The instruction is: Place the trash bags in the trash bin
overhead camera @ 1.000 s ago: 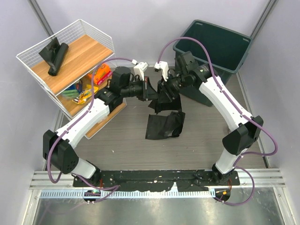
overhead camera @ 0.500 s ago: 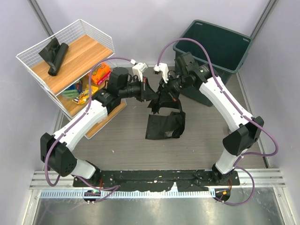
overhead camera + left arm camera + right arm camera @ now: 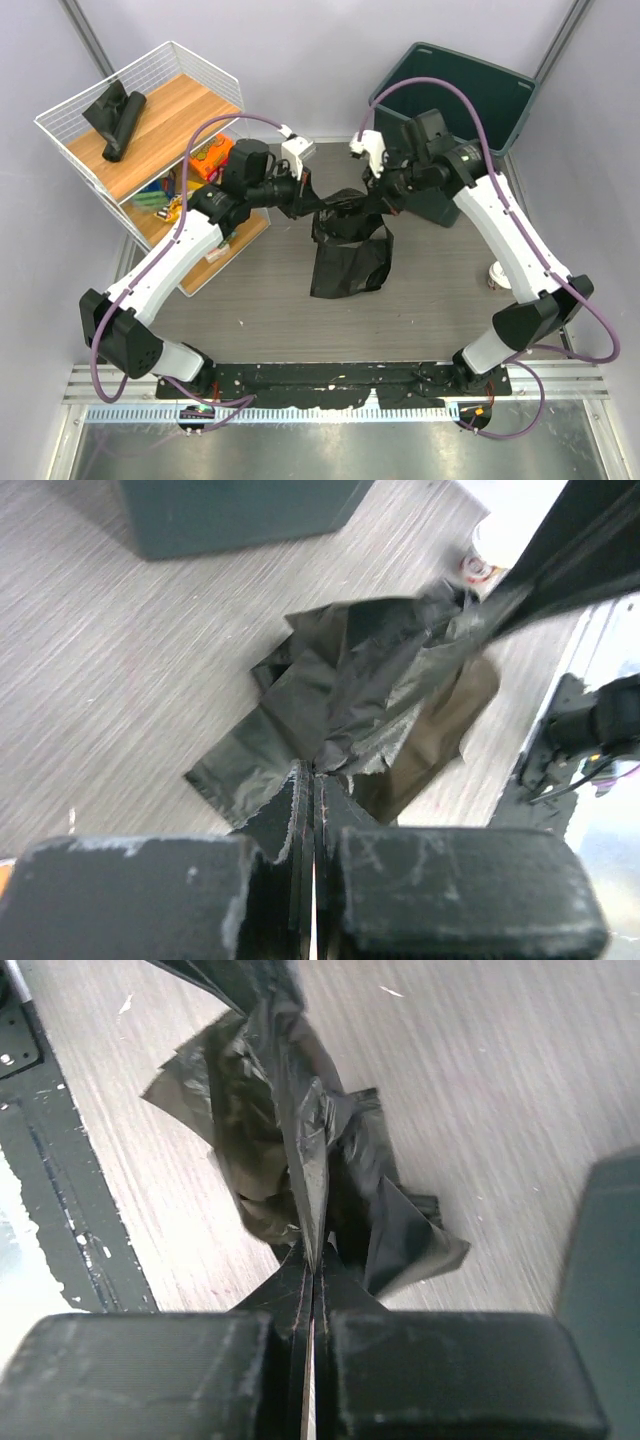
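A crinkled black trash bag (image 3: 348, 250) hangs between my two grippers above the floor, its top edge stretched taut and its lower part drooping to the floor. My left gripper (image 3: 316, 201) is shut on the bag's left end; in the left wrist view its tips (image 3: 313, 776) pinch the plastic (image 3: 350, 695). On the right end my right gripper (image 3: 383, 201) is shut too, and the right wrist view shows the tips (image 3: 312, 1258) clamped on a fold of the bag (image 3: 290, 1140). The dark green trash bin (image 3: 400, 92) stands at the back right, behind the right gripper. More rolled black trash bags (image 3: 115, 115) lie on the shelf top.
A white wire shelf rack (image 3: 62, 133) with wooden boards stands at the back left, colourful snack packets (image 3: 213, 158) on its lower shelf. A small white cup-like thing (image 3: 497, 275) sits on the floor by the right arm. The black base rail (image 3: 330, 378) runs along the near edge.
The right gripper has closed on the bag and pulled to the right, toward the bin. The left gripper drew slightly left, so the bag's top is now stretched between them.
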Available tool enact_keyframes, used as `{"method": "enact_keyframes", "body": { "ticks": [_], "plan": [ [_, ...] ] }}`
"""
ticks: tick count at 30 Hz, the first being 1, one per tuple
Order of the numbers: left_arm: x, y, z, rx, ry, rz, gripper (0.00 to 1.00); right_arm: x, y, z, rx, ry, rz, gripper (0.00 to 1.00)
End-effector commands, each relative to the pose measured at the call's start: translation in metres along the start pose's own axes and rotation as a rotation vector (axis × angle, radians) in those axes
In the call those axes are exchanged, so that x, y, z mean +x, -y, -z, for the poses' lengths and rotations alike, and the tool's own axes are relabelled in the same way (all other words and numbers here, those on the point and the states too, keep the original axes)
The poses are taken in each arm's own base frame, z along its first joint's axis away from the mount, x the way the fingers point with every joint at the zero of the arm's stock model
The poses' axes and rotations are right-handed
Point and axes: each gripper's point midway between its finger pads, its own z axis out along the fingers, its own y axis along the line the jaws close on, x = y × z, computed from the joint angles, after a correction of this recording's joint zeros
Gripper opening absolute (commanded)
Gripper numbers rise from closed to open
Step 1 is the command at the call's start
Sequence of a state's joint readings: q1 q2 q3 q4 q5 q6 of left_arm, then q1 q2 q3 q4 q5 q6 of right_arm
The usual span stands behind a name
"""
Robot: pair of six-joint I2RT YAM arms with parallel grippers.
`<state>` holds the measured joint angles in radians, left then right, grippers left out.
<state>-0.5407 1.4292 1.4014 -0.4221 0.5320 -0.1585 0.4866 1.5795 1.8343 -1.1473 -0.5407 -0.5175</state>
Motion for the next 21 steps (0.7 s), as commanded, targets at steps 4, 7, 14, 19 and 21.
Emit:
{"method": "enact_keyframes", "body": {
  "ticks": [4, 7, 14, 19, 21],
  "plan": [
    [0.006, -0.028, 0.026, -0.152, -0.071, -0.238, 0.03, -0.009, 0.028, 0.056, 0.179, 0.091, -0.003, 0.01],
    [0.008, -0.024, 0.028, -0.134, -0.078, -0.247, 0.06, -0.007, 0.036, 0.063, 0.22, 0.094, -0.018, 0.01],
    [0.017, 0.007, 0.023, 0.07, -0.094, -0.27, 0.28, -0.005, 0.036, 0.073, 0.268, 0.1, -0.036, 0.01],
    [0.004, 0.016, 0.02, 0.115, -0.05, -0.275, 0.55, -0.003, 0.029, 0.072, 0.246, 0.107, -0.034, 0.01],
    [-0.006, 0.019, 0.021, 0.116, -0.017, -0.261, 0.62, -0.001, 0.025, 0.071, 0.232, 0.107, -0.034, 0.01]
  ]
}}
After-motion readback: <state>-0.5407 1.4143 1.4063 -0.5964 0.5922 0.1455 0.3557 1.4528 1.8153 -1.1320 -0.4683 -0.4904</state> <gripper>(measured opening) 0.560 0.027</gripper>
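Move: Between the two hands hangs the trash bag, pinched by both, its lower end on the table: its middle is about 6 cm to the right of the left hand, 2 cm back and 12 cm below, and about 7 cm to the right hand's left, 1 cm back and 12 cm down. From the right hand, the bin's middle lies some 25 cm ahead, 15 cm right and 8 cm lower. The wire rack stands roughly 27 cm left and 8 cm ahead of the left hand. Drawing away from the left hand, the right keeps its shut grip on the trash bag and goes about 5.5 cm right, quickly at first, and 3.5 cm up, nearer the bin, turning some 10 degrees clockwise. The left first slips left and down about 2.5 cm each with a slight roll, then eases back 2 cm while its fingers open past half and release the bag. ##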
